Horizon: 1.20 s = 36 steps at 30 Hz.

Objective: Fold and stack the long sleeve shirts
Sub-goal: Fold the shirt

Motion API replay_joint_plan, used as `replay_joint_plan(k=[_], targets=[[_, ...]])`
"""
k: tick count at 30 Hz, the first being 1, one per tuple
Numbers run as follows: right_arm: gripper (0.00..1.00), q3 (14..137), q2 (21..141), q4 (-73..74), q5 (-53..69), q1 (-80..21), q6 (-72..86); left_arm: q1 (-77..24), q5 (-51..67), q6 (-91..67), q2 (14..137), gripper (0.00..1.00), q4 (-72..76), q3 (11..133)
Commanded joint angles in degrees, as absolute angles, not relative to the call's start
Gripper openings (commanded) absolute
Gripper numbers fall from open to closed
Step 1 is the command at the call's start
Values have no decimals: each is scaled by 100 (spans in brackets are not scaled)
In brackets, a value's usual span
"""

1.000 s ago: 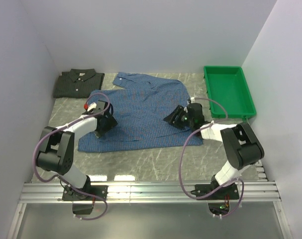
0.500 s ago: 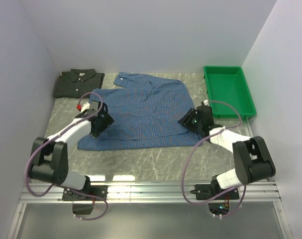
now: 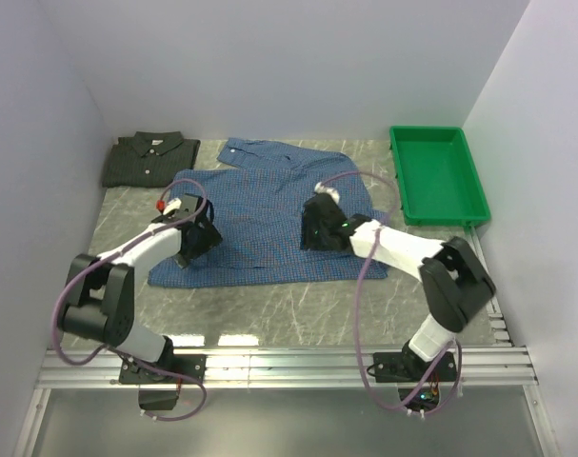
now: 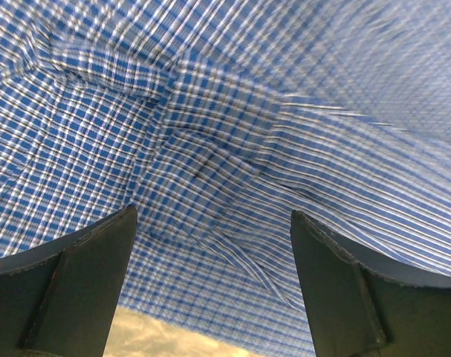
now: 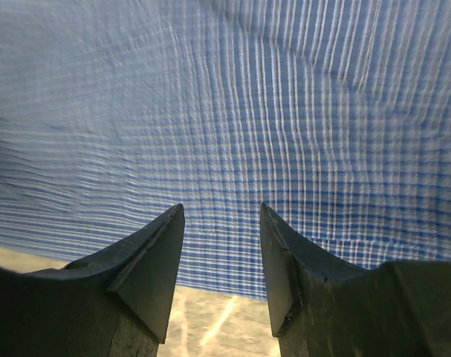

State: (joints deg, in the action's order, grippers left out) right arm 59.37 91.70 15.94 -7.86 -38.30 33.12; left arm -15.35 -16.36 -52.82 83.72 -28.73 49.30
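Note:
A blue checked long sleeve shirt (image 3: 265,205) lies spread on the grey table, collar toward the back. A dark green-grey one (image 3: 150,157) lies folded at the back left corner. My left gripper (image 3: 195,238) hangs low over the blue shirt's left side. In the left wrist view its jaws (image 4: 210,219) stand wide apart over wrinkled blue cloth (image 4: 225,134), with nothing between them. My right gripper (image 3: 317,228) is over the middle of the blue shirt. In the right wrist view it (image 5: 220,212) is open over the cloth (image 5: 232,111) near the hem, holding nothing.
A green plastic tray (image 3: 438,174) stands at the back right, against the right wall. White walls close in the left, back and right sides. Bare table (image 3: 298,305) runs between the shirt's hem and the arm bases.
My right gripper has swung left from the blue shirt's right edge to over its middle. My left gripper has opened a little wider and stayed over the shirt's left side.

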Motion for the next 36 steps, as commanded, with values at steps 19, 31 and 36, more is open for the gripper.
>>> replay_joint_plan(k=[19,31,36], targets=[[54,4650,9352,2751,-98,-4254,3506,-1143,-827,-5677,8351,88,-2900,3754],[54,4437,7517,2892,18,-4245,3516,-1160,-809,-5696,5819,90,-4104,3691],[53,5123,7645,2663,-570,-4193,3419,-1178,-783,-5230,6256,89,-3754,4358]])
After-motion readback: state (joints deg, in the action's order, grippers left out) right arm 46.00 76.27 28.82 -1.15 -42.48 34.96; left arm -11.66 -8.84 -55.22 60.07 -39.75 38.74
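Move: The left hand hovers about 3 cm above the blue shirt, the right about 7 cm. The shirt's near edge runs some 7 cm behind the left hand and about 8 cm behind the right. The shirt body's middle lies some 19 cm to the left hand's right and 7 cm ahead; from the right hand, 10 cm left and 6 cm ahead. The laid-out sleeve is roughly 26 cm ahead of the right hand and 14 cm left. Down first, then back towards the robot: both open hands lower their fingertips onto the shirt, the right one sinking about 7 cm while already coming back. After a short pause they drag back over the cloth, left some 8 cm, right another 8 cm and slightly rightward with the fingers tipping down, then both lift and ease forward, grippers unchanged. ##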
